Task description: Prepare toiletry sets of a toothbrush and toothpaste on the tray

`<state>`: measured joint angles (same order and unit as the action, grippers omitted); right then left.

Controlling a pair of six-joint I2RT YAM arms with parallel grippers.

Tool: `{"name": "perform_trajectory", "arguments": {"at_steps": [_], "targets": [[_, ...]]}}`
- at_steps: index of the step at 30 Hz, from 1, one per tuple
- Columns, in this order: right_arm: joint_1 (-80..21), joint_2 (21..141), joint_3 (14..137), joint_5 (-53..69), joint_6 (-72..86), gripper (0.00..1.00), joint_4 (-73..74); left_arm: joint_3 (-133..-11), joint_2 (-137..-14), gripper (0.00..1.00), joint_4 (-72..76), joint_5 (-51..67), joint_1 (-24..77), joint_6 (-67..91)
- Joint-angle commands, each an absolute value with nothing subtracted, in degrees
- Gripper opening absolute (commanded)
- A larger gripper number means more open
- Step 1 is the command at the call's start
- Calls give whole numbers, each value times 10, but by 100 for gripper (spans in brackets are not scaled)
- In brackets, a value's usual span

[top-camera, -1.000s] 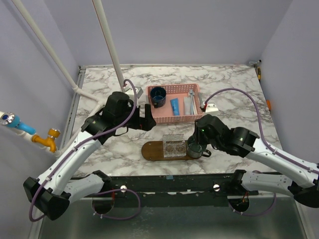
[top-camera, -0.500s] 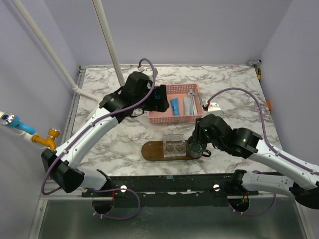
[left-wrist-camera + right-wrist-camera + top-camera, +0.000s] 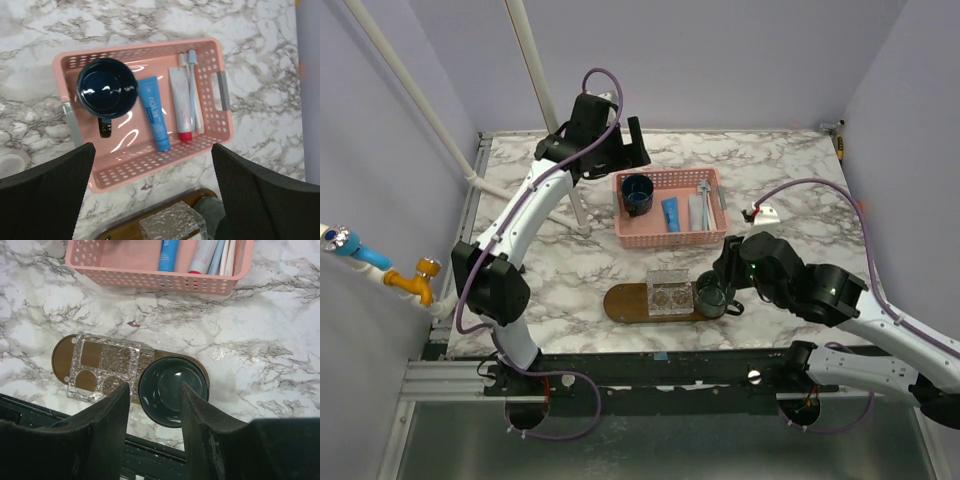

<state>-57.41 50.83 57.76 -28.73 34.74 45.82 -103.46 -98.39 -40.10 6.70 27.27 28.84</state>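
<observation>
The dark wooden tray point(image 3: 620, 303) point(image 3: 62, 354) lies near the front edge with a clear glass holder point(image 3: 102, 367) and a dark cup point(image 3: 172, 390) on it. My right gripper point(image 3: 155, 386) point(image 3: 720, 285) hangs open over that cup, its fingers astride the cup's left rim. Inside the pink basket point(image 3: 150, 170) point(image 3: 670, 235) lie a blue toothpaste tube point(image 3: 155, 115), a white tube with a red cap point(image 3: 180, 105), two toothbrushes point(image 3: 192, 85) and a dark blue cup point(image 3: 106, 90). My left gripper point(image 3: 152, 147) point(image 3: 620, 150) is wide open and empty, high above the basket.
Two white pipes point(image 3: 545, 100) rise from the table's back left. A small white object point(image 3: 765, 212) lies left of the basket. Lilac walls close in the marble table on three sides, and a black rail runs along the front edge.
My left arm has swung from the table's left side up and back, over the basket's far-left corner. The right gripper's jaws have widened above the cup on the tray.
</observation>
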Motion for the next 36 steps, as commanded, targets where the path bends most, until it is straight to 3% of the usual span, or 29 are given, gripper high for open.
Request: {"name": "perform_trajectory", "arguments": {"at_steps": [1, 11, 15, 18, 28, 36], "targets": [[-578, 491, 559, -313, 338, 48, 451, -1076, -1025, 99, -416, 95, 251, 305], [-578, 483, 537, -315, 327, 49, 432, -1172, -1103, 99, -488, -66, 290, 256], [-578, 483, 532, -313, 326, 49, 426, -1188, -1149, 97, -482, 53, 241, 309], [-578, 478, 529, -311, 323, 49, 425, -1123, -1140, 99, -402, 169, 195, 356], [-578, 467, 521, -303, 316, 51, 406, -1312, -1226, 99, -554, -31, 270, 247], [-578, 477, 513, -296, 312, 51, 393, -1279, -1224, 99, -526, 31, 279, 237]]}}
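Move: The wide-open left hand hangs above the pink basket. The navy mug in it is roughly 20 cm below, some 2 cm ahead and 2 cm to the left. The blue toothpaste lies about 8 cm to the right of that mug and 3 cm nearer; the white toothpaste about 14 cm to the mug's right and 3 cm nearer. From the right hand the navy mug is about 21 cm ahead, 17 cm left and 15 cm lower. Over the pink basket, with no touch yet, the left hand works forward and down in two surges to about 8 cm each way, swaying a little left. It then swings some 5 cm right, easing slightly back and up, its left side rolling up about 10 degrees. The fingers stay wide open. ##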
